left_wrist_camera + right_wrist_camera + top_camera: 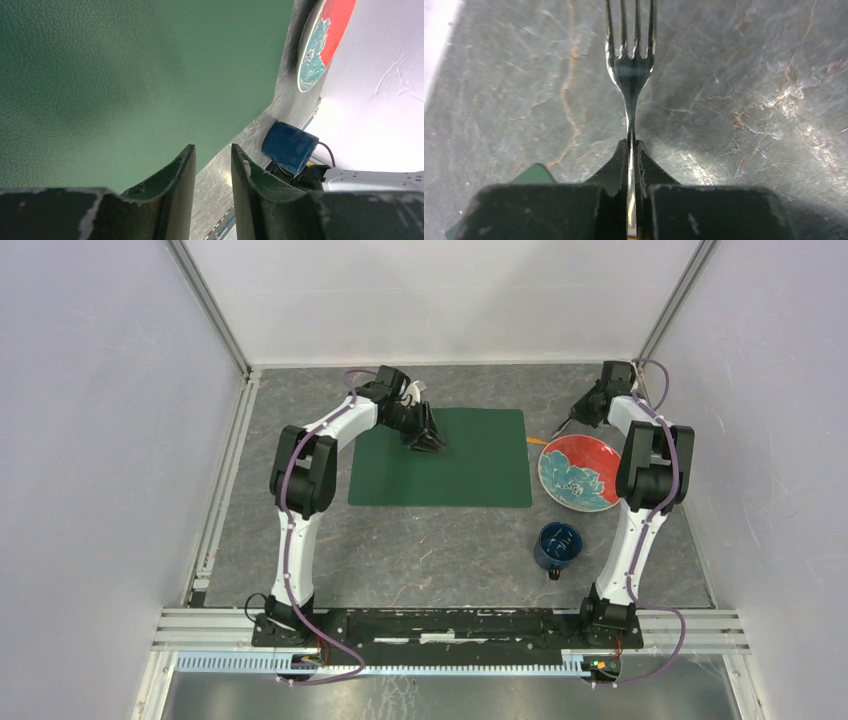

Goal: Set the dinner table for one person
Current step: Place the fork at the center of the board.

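Observation:
The dinner table [430,550] is a dark grey stone-look top. A dark green placemat [470,475] lies at its middle. My left gripper [425,435] hovers low over the mat's far left part; in the left wrist view the gripper [212,150] is slightly open and empty above the mat [125,75]. My right gripper [572,421] is at the far right, just beyond the plate. In the right wrist view the gripper [630,145] is shut on the neck of a silver fork [630,65], tines pointing away over the bare table [749,75].
A red and teal plate [580,472] lies right of the mat. A blue mug [557,545] stands nearer, in front of the plate. A small orange streak [537,440] shows between mat and plate; I cannot tell what it is. White walls enclose three sides.

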`<state>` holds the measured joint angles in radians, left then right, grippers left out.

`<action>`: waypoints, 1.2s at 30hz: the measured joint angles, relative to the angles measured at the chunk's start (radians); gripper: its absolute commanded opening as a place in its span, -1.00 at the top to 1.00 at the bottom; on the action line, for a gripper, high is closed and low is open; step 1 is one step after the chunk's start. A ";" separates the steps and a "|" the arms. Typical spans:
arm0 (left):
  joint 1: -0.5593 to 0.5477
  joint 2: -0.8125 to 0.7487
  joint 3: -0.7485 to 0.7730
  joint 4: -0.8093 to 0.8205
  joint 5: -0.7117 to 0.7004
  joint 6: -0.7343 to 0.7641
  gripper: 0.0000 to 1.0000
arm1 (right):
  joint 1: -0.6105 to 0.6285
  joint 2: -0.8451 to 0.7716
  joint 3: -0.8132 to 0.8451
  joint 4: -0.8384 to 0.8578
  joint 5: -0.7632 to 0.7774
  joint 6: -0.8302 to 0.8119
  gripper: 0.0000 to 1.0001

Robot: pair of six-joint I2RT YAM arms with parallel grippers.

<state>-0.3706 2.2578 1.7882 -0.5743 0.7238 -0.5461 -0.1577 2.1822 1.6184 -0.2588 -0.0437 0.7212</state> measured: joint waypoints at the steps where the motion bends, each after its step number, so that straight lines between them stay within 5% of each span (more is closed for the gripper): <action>1: 0.000 -0.003 -0.001 0.001 0.000 0.000 0.23 | 0.000 0.010 -0.004 0.001 0.001 0.004 0.85; 6: 0.000 -0.019 -0.016 0.000 -0.003 0.000 0.23 | -0.001 0.020 -0.043 0.046 -0.020 0.042 -0.46; 9: 0.000 -0.030 -0.024 0.000 -0.009 0.001 0.23 | 0.003 0.000 -0.047 0.071 -0.003 0.035 -0.77; 23: 0.000 -0.038 -0.003 -0.005 -0.005 0.000 0.22 | -0.016 -0.124 -0.030 -0.108 0.085 -0.058 -0.93; 36: -0.054 0.015 0.276 0.099 0.154 -0.034 0.23 | -0.165 -0.317 -0.116 -0.258 0.195 -0.144 -0.96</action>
<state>-0.4244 2.2730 2.0644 -0.4751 0.8783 -0.5804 -0.3225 1.8652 1.5024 -0.5167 0.1509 0.5770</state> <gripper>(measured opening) 0.389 0.979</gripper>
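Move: The fork is still gripped near mid-length in your right fingers, with the table for it about 3 cm below. From the right hand, the plate's middle is some 15 cm back and 2 cm to the right; the orange handle end poking out from the plate is about 6 cm back and 9 cm left. The green board's centre lies roughly 33 cm left and 11 cm back. From the left hand, the fork is about 35 cm right and 12 cm ahead. Sink the right gripper the last 2 cm to set the fork on the bare table beyond the plate, and open the fingers wide to let it go. Then rise clear and swing the empty hand about 10 cm back and 10 cm right, out past the plate's far right side, dipping slightly at the end. Late on, lift the left gripper about 11 cm and carry it 6 cm right above the board, its part-open fingers unchanged. ##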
